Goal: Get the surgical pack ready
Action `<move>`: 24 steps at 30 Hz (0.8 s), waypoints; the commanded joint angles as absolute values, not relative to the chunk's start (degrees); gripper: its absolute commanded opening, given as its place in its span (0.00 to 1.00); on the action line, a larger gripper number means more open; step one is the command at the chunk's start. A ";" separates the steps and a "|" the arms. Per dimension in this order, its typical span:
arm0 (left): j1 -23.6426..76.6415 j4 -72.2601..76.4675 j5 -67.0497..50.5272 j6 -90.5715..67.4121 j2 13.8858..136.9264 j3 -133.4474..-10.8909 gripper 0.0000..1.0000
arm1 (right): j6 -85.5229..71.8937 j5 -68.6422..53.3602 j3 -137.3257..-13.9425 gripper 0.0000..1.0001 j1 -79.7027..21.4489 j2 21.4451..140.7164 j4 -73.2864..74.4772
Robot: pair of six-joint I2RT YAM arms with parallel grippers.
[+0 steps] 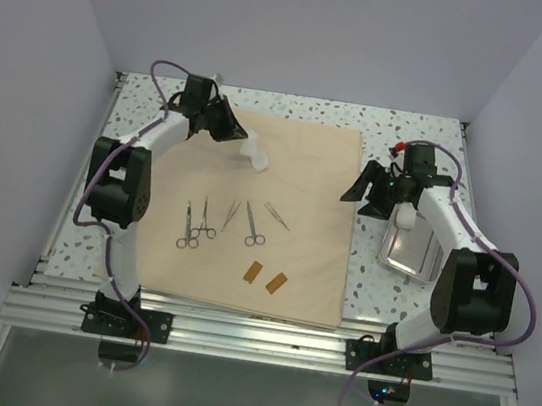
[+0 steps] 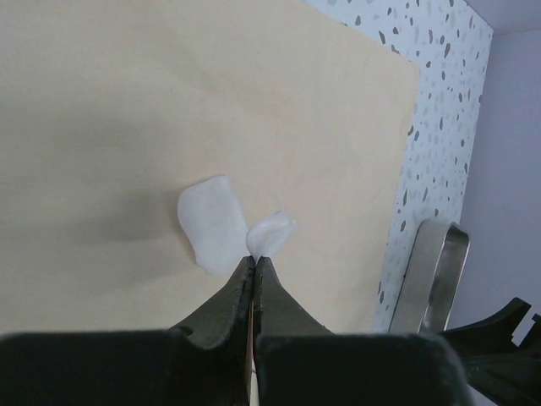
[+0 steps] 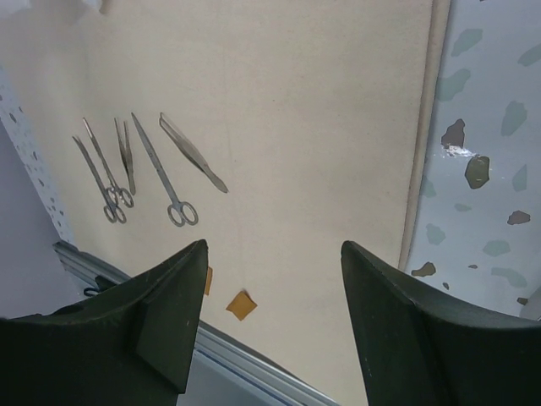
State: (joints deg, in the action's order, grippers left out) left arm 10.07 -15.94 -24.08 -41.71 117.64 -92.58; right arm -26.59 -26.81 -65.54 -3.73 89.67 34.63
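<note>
The surgical pack, a large tan fabric sheet, lies spread flat on the speckled table and fills most of the left wrist view. My left gripper hovers over its far part, jaws shut on the edge of a small white gauze piece. A second white piece lies on the sheet just beside it. My right gripper stands open over the sheet's right edge, with nothing between its fingers.
Several steel scissors and forceps lie in a row on the sheet, also in the right wrist view. Two orange tags sit near its front edge. A shiny steel tray rests on the table to the right, under the right arm.
</note>
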 commanded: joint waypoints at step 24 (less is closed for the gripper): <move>11.16 3.87 -28.92 -65.12 125.24 -84.55 0.00 | -27.60 -29.36 -67.59 0.68 -5.18 91.32 32.61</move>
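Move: The left hand already holds a gauze, about 10 cm above the cloth. The last loose gauze lies about level with that hand, roughly 3 cm to its right and 10 cm below. The open right gripper is some 25 cm to the left hand's right and 15 cm back, at its height; the tweezers lie about 8 cm right and 14 cm back, 10 cm down. From the right hand, the last gauze is about 14 cm ahead, 23 cm left and 10 cm below. Down and to the right the left hand goes, sinking about 5 cm and shifting some 3 cm across towards the last gauze, quick at first and then easing off. It rolls roughly 20 degrees on the way, its left side dipping and its fingers swinging a little more to the right, while the shut fingertips keep their pinch on the gauze. ##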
